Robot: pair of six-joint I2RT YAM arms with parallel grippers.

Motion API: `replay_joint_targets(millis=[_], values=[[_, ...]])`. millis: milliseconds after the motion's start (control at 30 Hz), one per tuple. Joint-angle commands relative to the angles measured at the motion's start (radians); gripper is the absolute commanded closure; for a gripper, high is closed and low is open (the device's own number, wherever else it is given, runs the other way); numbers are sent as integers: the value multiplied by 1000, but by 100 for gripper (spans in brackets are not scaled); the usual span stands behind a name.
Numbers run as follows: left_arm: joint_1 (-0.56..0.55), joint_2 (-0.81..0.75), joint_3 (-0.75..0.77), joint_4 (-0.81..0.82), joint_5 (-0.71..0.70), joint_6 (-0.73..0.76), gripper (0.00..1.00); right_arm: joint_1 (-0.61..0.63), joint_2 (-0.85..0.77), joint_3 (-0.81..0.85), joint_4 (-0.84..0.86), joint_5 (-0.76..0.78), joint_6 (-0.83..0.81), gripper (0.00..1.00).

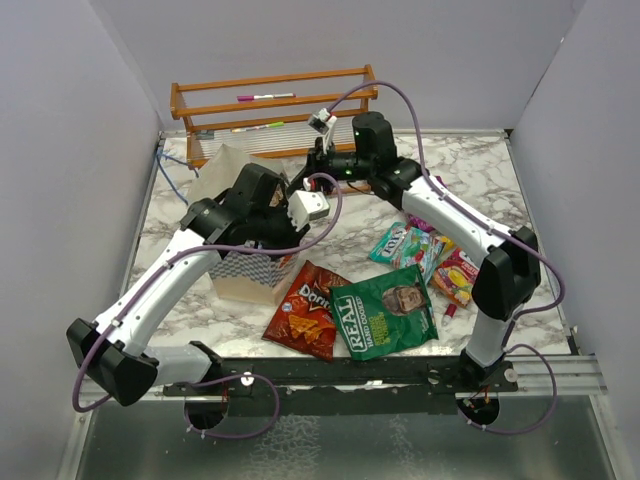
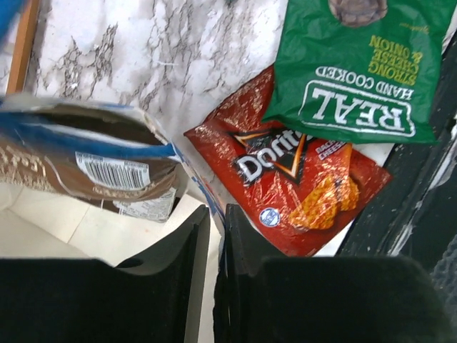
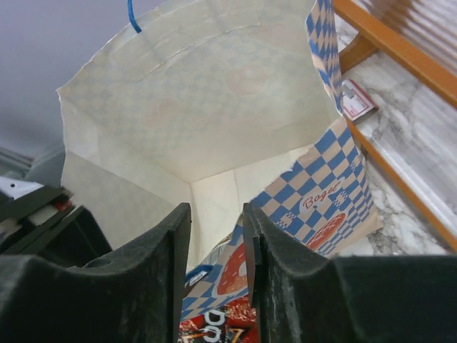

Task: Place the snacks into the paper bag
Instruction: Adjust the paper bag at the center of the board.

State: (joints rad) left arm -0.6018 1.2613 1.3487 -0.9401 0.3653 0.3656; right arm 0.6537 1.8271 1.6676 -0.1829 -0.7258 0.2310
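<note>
The blue-and-white checkered paper bag stands open at the left. My left gripper is over it, its jaws closing on the bag's near rim. A glossy brown packet with a barcode shows at the bag's rim. My right gripper hangs open and empty at the bag's mouth, its fingers astride the checkered wall. The red Doritos and the green REAL chips lie on the table in front of the bag. Teal, magenta and red-yellow packs lie to the right.
A wooden rack stands at the back, close behind the bag. A tiny red object lies near the right arm's base. Grey walls close in both sides. The black rail runs along the near edge.
</note>
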Motion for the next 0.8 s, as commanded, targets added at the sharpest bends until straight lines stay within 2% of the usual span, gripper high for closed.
replay_joint_targets(millis=[0,133,267,767], values=[[33,-65,-41,24,-34,20,85,7,-118,-4,-49,14,-110,59],[75,-98,-47,26,-28,26,96,6,-181,-28,-78,63,-172,48],[104,-109,-32,17,-28,26,100,5,-237,-43,-90,116,-220,40],[155,-144,-31,-27,-119,70,100,-111,-435,-202,-75,242,-348,36]])
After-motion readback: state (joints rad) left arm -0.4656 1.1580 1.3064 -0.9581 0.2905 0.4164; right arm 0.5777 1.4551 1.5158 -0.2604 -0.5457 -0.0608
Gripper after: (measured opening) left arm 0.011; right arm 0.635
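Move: Between the left hand's parted fingers runs the paper bag's near right rim; the bag's middle lies about 4 cm ahead, 11 left and 12 below. The brown packet inside is some 7 cm ahead, 3 left, 6 below; the Doritos 5 back, 2 right, 22 below. The right fingers still straddle the rim farther out: from them the bag's middle is 5 cm back, 12 left, 16 below, the wooden rack 17 ahead, 7 left, 15 below. Closing fully, the left fingers pinch the bag's near right rim and carry it about 5 cm left and slightly forward, turning some 10 degrees counter-clockwise. The right hand opens wider, lets go of the rim, rises some 8 cm while drawing a little back, then heads right, about 9 cm in all, away from the bag, rolling about 25 degrees. ##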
